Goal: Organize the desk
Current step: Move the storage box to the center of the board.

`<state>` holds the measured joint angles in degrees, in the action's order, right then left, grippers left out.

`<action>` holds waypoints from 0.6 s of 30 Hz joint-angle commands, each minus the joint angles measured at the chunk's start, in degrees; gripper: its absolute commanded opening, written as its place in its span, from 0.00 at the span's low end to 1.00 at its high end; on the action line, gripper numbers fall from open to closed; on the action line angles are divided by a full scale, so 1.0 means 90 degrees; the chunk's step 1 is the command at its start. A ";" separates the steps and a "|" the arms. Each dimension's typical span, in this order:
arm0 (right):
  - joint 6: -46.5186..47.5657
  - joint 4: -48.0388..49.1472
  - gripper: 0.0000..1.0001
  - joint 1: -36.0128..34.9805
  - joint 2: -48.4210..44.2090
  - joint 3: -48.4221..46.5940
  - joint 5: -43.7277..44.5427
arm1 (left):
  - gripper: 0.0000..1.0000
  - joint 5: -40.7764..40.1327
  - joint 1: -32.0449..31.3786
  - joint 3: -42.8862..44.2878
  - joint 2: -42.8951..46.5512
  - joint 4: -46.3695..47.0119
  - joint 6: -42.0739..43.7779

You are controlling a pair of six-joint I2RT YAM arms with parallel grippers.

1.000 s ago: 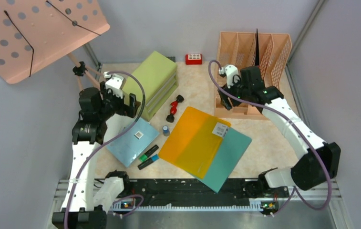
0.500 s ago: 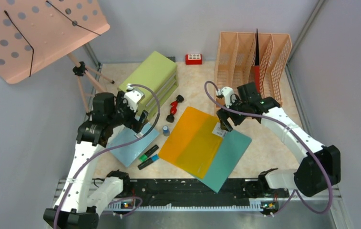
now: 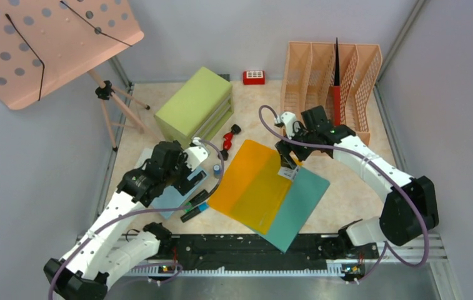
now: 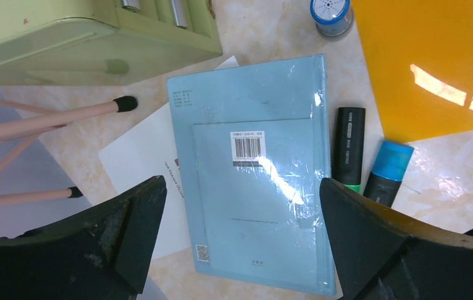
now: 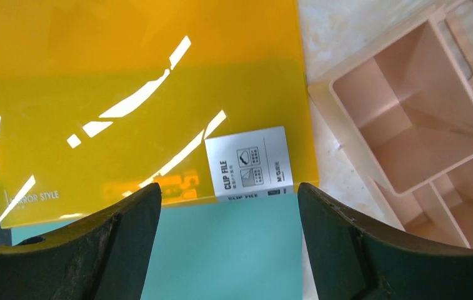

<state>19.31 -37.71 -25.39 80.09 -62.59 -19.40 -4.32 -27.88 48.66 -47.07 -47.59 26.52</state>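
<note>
On the beige marble desk [image 3: 352, 181] an orange clip file [image 3: 249, 178] lies over a teal folder [image 3: 302, 203]. My right gripper [image 3: 285, 161] hovers open above the orange file's labelled corner [image 5: 249, 164], where the teal folder [image 5: 221, 250] shows between the jaws; nothing is held. A light blue notebook [image 4: 252, 175] lies on a white sheet [image 4: 137, 162] at the left. My left gripper [image 3: 190, 178] hangs open above it, the jaws straddling its width and holding nothing [image 4: 241, 206]. The left arm hides most of the notebook in the top view.
Two black markers, green-capped [image 4: 348, 147] and blue-capped [image 4: 388, 172], lie right of the notebook. A small blue bottle [image 3: 217, 169] and a red-black item [image 3: 226, 140] sit by the green drawer cabinet [image 3: 196, 103]. A peach file rack [image 3: 333, 69], red box [image 3: 253, 77] and tripod board [image 3: 40, 44] stand behind.
The left arm swung from beside the green cabinet forward and right to above the blue notebook. The right arm came away from the file rack to the orange file's corner, its jaws wider.
</note>
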 commanded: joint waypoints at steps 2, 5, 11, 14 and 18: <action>0.0026 0.0440 0.80 -0.0025 -0.0539 0.0489 0.0265 | 0.98 -0.0899 -0.0580 -0.0215 -0.0199 0.0569 -0.0404; 0.0071 0.0538 0.80 0.0236 -0.0821 0.0691 0.0089 | 0.98 -0.1127 -0.1068 -0.0397 -0.0411 0.0633 -0.0645; 0.0032 0.0492 0.79 0.1076 -0.1259 0.0835 -0.0766 | 0.98 -0.1634 -0.1854 -0.0974 -0.0392 0.0898 -0.0828; 0.0080 0.0461 0.79 0.1146 -0.1413 0.0878 -0.0747 | 0.98 -0.1991 -0.2064 -0.1346 -0.0296 0.1204 -0.0728; 0.0040 0.0554 0.79 0.1400 -0.1462 0.0969 -0.0754 | 0.98 -0.2172 -0.2232 -0.1555 -0.0362 0.1542 -0.0693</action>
<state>19.46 -35.05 -14.57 68.31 -55.35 -24.14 -19.73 -46.59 35.68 -50.83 -39.88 20.91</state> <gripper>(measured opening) 0.792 0.983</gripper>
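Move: The green-capped marker lies about 3 cm back and 5 cm to the right of the left hand, some 15 cm below. The blue-capped marker is 5 cm nearer the base than it, the blue book some 9 cm left and 6 cm farther out, and the small blue jar 8 cm right and 11 cm farther out. From the right hand, the storage box's middle is about 18 cm ahead and 14 cm right, roughly level; the yellow clip file is 12 cm left, 2 cm back and 12 cm below. Open left hand sinks about 7 cm towards the green-capped marker; right hand shifts 5 cm right, ending higher. ##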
